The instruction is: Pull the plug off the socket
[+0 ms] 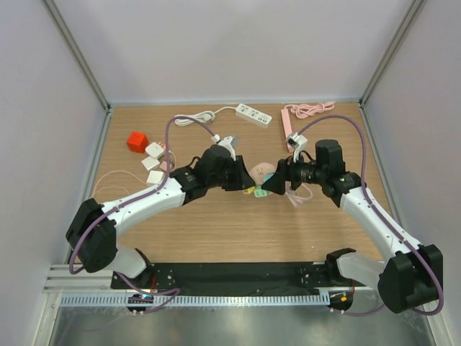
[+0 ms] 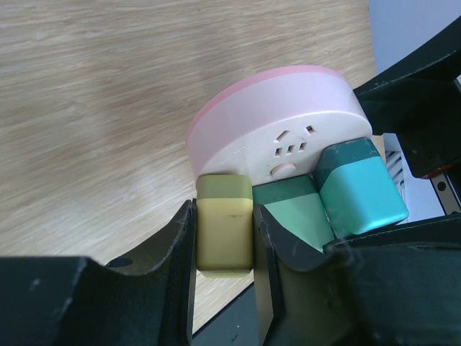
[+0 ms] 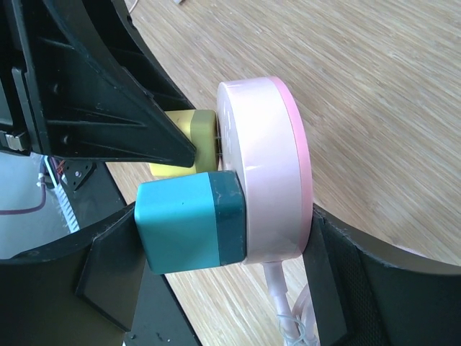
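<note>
A round pink socket (image 2: 274,115) is held off the table at mid-table (image 1: 263,173). Three plugs sit in its face: yellow plug (image 2: 225,231), green plug (image 2: 295,216) and teal plug (image 2: 360,191). My left gripper (image 2: 225,245) is shut on the yellow plug, one finger on each side. In the right wrist view a thin gap with prongs shows between the yellow plug (image 3: 194,130) and the socket (image 3: 263,166). My right gripper (image 3: 223,252) clamps the socket, one finger on its back and the other on the teal plug's (image 3: 187,223) end.
A white power strip (image 1: 253,114) and a pink strip with coiled cord (image 1: 302,112) lie at the back. A red cube (image 1: 137,141) and several white adapters (image 1: 153,162) sit at the left. The pink socket cord (image 1: 297,194) loops under my right arm.
</note>
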Controlling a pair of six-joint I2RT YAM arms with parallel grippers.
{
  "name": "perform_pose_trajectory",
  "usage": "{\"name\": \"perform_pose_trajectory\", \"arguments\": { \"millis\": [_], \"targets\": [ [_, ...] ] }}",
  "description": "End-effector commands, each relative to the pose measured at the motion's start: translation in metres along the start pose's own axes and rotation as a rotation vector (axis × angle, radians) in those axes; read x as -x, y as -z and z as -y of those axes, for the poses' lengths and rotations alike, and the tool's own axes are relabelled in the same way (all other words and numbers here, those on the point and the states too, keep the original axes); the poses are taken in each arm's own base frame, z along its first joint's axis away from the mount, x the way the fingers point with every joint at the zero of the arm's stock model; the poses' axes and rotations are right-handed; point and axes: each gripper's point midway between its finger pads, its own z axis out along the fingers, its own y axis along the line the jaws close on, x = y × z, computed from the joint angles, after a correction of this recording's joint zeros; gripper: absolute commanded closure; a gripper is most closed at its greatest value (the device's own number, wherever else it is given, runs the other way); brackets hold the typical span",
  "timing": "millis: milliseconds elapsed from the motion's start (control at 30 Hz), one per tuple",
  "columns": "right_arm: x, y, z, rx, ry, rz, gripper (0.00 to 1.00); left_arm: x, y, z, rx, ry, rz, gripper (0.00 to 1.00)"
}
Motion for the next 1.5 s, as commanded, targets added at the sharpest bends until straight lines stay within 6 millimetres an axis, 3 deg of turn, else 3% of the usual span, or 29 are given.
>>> {"name": "perform_pose_trajectory", "arguments": {
  "millis": [0,267,600,900,1067,1167,1267,1300,1367,1400,1467],
  "targets": [
    [0.033,0.022,0.085,-0.442,0.079,0.135,0.99,-0.003,0.038,0.012,0.013,0.017,-0.044,1.00],
    [0.035,0.024,0.088,-0.462,0.078,0.143,0.99,-0.011,0.050,-0.026,0.275,-0.091,-0.025,1.00],
    [0.034,0.022,0.087,-0.450,0.081,0.137,0.99,-0.023,0.049,-0.046,0.345,-0.183,-0.086,1.00],
    [0.037,0.016,0.071,-0.364,0.099,0.141,0.99,-0.031,0.040,-0.033,0.323,-0.261,-0.167,1.00],
    [0.037,0.016,0.068,-0.350,0.112,0.135,0.99,-0.014,0.049,-0.031,0.336,-0.262,-0.082,1.00],
    [0.034,0.012,0.044,-0.205,0.179,0.093,0.99,-0.005,0.058,-0.051,0.367,-0.234,-0.025,1.00],
    [0.034,0.013,0.021,-0.082,0.239,0.074,0.99,0.011,0.063,-0.078,0.358,-0.099,0.025,1.00],
    [0.035,0.014,0.017,-0.070,0.247,0.074,0.99,0.005,0.069,-0.093,0.360,-0.060,0.029,1.00],
    [0.041,0.018,0.009,-0.048,0.277,0.082,0.99,0.024,0.076,-0.111,0.324,0.059,0.099,1.00],
    [0.041,0.019,0.008,-0.041,0.289,0.080,0.99,0.016,0.081,-0.125,0.321,0.098,0.108,1.00],
    [0.044,0.021,0.004,-0.026,0.302,0.077,0.99,0.031,0.091,-0.149,0.309,0.208,0.178,1.00]
  ]
}}
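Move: The left fingers already hold the yellow plug, its prongs still partly in the round pink socket, whose middle lies about 4 cm ahead, 4 cm right and 2 cm below. The green plug sits some 4 cm right and 1 cm back, the teal plug about 6 cm right and 2 cm ahead. From the right hand, which grips the socket over the teal plug, the yellow plug is about 6 cm left and 3 cm back, the socket's middle 2 cm left and 1 cm ahead. Rocking about 10 degrees almost on the spot, left side rising, the left hand works the pinched yellow plug, then jerks left, back and down away from the socket and sweeps on left, some 17 cm in all, sinking a little and turning counter-clockwise. As the pull releases, the right hand, keeping its grip, springs about 7 cm right and forward and sinks, then eases partly back. ##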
